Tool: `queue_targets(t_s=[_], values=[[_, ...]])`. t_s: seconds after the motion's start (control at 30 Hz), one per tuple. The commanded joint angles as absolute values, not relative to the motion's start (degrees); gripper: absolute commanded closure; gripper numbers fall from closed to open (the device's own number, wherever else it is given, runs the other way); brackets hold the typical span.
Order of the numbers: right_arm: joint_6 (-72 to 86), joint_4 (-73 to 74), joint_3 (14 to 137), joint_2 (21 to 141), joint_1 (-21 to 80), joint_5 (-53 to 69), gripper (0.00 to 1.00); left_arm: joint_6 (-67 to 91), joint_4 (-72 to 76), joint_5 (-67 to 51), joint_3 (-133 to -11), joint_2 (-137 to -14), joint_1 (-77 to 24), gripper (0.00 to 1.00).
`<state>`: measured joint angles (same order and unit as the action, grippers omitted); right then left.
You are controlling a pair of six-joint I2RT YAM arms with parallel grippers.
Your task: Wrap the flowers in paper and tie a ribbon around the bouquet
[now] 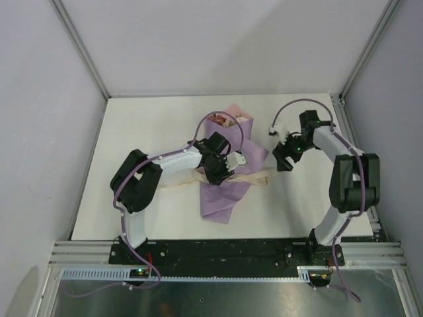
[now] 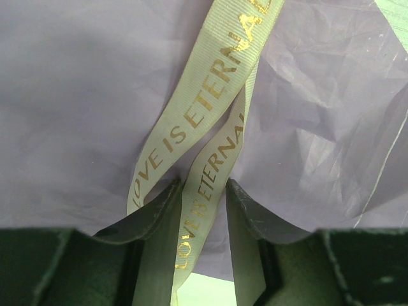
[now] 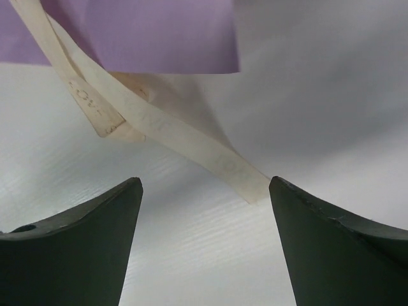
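The bouquet (image 1: 221, 195) lies in the middle of the table, a lilac paper (image 2: 76, 95) cone with its flowers (image 1: 221, 120) showing pink and dark red at the far end. The cream ribbon (image 1: 261, 177) crosses under its waist, and both tails (image 2: 210, 95), printed in gold letters, run off the paper onto the table. My left gripper (image 1: 223, 168) hovers over the waist, partly open. One ribbon strand runs between its fingers (image 2: 162, 223) against the left one, with a gap on the other side. My right gripper (image 1: 285, 158) stands wide open, just short of a loose ribbon end (image 3: 248, 185) on the table.
The white table (image 1: 152, 119) is walled by grey panels on three sides. A metal rail (image 1: 225, 251) with the arm bases runs along its near edge. The corner of the lilac paper (image 3: 146, 32) lies ahead of the right gripper.
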<state>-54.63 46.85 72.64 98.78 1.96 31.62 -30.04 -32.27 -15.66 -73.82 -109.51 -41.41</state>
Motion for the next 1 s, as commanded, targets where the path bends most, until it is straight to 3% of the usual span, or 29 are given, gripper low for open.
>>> queue_targets(t_s=[0.0, 0.23, 0.57, 0.7, 0.87, 0.97], values=[[-61.03, 45.63, 72.37, 101.93, 3.53, 27.14, 0.13, -31.71, -32.18, -16.26, -74.7, -109.83, -41.57, 0.6], [-64.98, 41.87, 72.07, 107.11, 6.22, 24.85, 0.16, -31.77, -32.23, -16.02, -74.66, -109.87, -41.44, 0.61], [-68.58, 41.62, 72.17, 111.64, 9.1, 20.44, 0.28, -31.2, -32.26, -16.18, -74.72, -109.95, -41.16, 0.61], [-71.01, 45.17, 72.32, 113.67, 9.26, 17.91, 0.49, -31.2, -32.18, -16.32, -75.34, -110.22, -40.92, 0.61], [-70.7, 48.47, 72.33, 114.34, 8.32, 17.66, 0.9, -31.11, -32.23, -16.58, -75.66, -110.04, -40.66, 0.61], [-69.93, 49.3, 72.33, 112.64, 7.4, 19.03, 0.99, -31.11, -32.18, -16.76, -75.36, -109.24, -40.61, 0.61]])
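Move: The loose tail of the ribbon lies almost straight under the right hand's open fingers, about 7 cm down and 1 cm ahead. The purple paper's right corner is some 5 cm ahead and 3 cm to the left, about 5 cm down; the ribbon's crossing on the bouquet is roughly 18 cm to the left and 5 cm back, 6 cm down. From the left hand the tail lies about 18 cm to the right, 5 cm ahead and 2 cm down. The right hand sinks about 7 cm onto the ribbon's tail beside the purple paper's corner, most of it early, easing slightly forward near the bottom while the fingers tip to a steeper angle and swing some 15 degrees counter-clockwise, then shut from wide open to pinch the tail. The left hand stays in place on the wrapped bouquet, its fingers still part open with the ribbon between the tips at the crossing. ##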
